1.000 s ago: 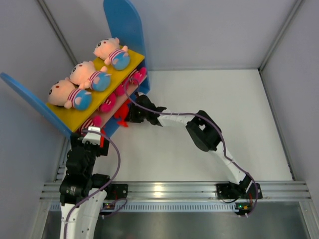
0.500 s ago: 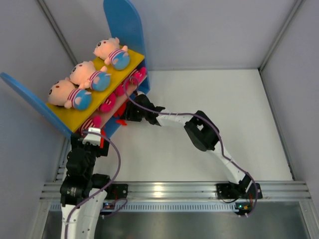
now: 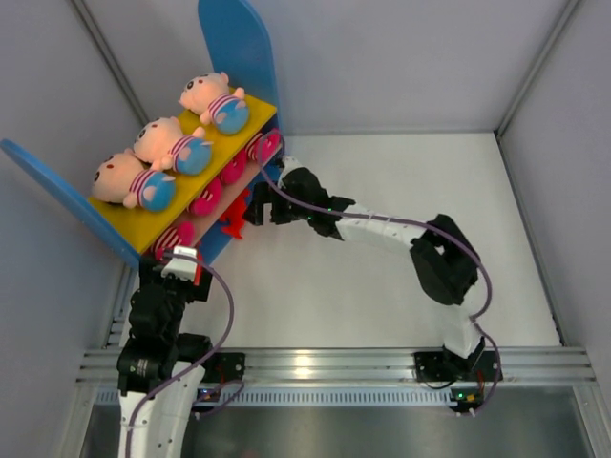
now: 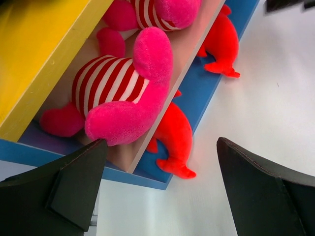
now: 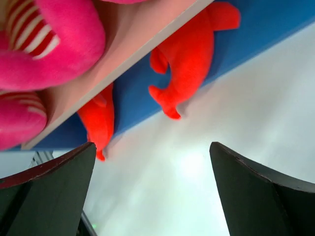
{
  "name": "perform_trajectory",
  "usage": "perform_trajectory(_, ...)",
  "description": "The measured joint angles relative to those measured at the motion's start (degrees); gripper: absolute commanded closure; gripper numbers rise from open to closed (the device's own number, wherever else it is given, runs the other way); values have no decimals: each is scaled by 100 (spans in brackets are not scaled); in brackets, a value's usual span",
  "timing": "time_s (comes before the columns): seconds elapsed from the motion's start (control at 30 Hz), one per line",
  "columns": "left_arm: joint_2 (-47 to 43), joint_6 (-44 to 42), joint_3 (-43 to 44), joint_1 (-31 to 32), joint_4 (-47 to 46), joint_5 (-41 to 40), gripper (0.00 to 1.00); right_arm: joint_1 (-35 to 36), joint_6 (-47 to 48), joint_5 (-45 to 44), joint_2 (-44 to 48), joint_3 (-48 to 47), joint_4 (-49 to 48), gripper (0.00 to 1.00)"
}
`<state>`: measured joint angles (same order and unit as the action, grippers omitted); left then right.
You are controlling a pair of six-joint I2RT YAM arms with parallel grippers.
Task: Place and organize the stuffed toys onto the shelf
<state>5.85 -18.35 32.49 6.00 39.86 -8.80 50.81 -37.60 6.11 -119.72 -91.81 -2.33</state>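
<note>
The shelf [image 3: 234, 38] stands at the back left. Three peach-faced stuffed toys [image 3: 172, 145] lie on its yellow upper board [image 3: 143, 227]. Pink-footed striped toys [image 4: 123, 93] lie on the tan lower board [image 5: 138, 29]. Two red plush toys [image 5: 189, 54] [image 5: 98, 120] lie on the blue bottom panel [image 5: 275, 19], one seen from above as the red plush [image 3: 234, 215]. My right gripper [image 3: 260, 205] [image 5: 152, 196] is open just in front of them, holding nothing. My left gripper [image 3: 181, 250] [image 4: 162, 196] is open and holds nothing, by the shelf's near corner.
White tabletop [image 3: 382, 286] stretches to the right of the shelf, closed in by grey walls. An aluminium rail [image 3: 305, 363] with the arm bases runs along the near edge. The right arm's elbow [image 3: 444, 267] hangs over the table's right half.
My right gripper has opened and risen just in front of the shelf, leaving the red plush on the bottom panel. Its elbow swung right. The left arm has barely moved.
</note>
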Motion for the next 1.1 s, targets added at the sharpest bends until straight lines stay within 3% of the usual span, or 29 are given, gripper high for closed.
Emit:
perform_trajectory(0.23, -52, -251, -72, -50, 2, 304, 2, -573, 455, -138, 2505, 2173, 146, 1)
perform_trajectory(0.43, -127, -501, -258, -129, 94, 494, 1, -2188, 748, -872, 4194, 4052, 1047, 1)
perform_trajectory(0.6, -125, -678, -404, -164, 103, 623, 1, -3217, 1038, -1777, 5569, 4962, 1657, 1)
perform_trajectory(0.8, -120, -811, -560, -184, 138, 640, 1, -3449, 1537, -2824, 6780, 5556, 1513, 1)
perform_trajectory(1.1, -24, -887, -614, -269, 151, 640, 1, -3449, 1766, -3366, 7683, 6728, 782, 0)
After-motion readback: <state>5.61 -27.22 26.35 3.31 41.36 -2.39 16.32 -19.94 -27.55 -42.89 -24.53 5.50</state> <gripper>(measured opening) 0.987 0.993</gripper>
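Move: Left of the right hand by about 8 cm, 2 cm farther out and some 9 cm lower, lies the red toy just set on the bottom shelf. The second red toy sits 10 cm nearer the base and 18 cm left of this hand, equally low; a pink striped toy is 3 cm ahead and 14 cm left, about level. From the left hand the first red toy is roughly 17 cm ahead, 12 cm right and 16 cm down. Leaving the shelf and the red toy with open, empty fingers, the right hand rises about 5 cm, then sweeps fast to the right across the bare table, nearly 50 cm in all, sinking again and drawing back a little. The wrist swings clockwise by more than 50 degrees until the fingers point roughly forward. The left hand, also open, sinks about 5 cm beside the shelf's near end. ##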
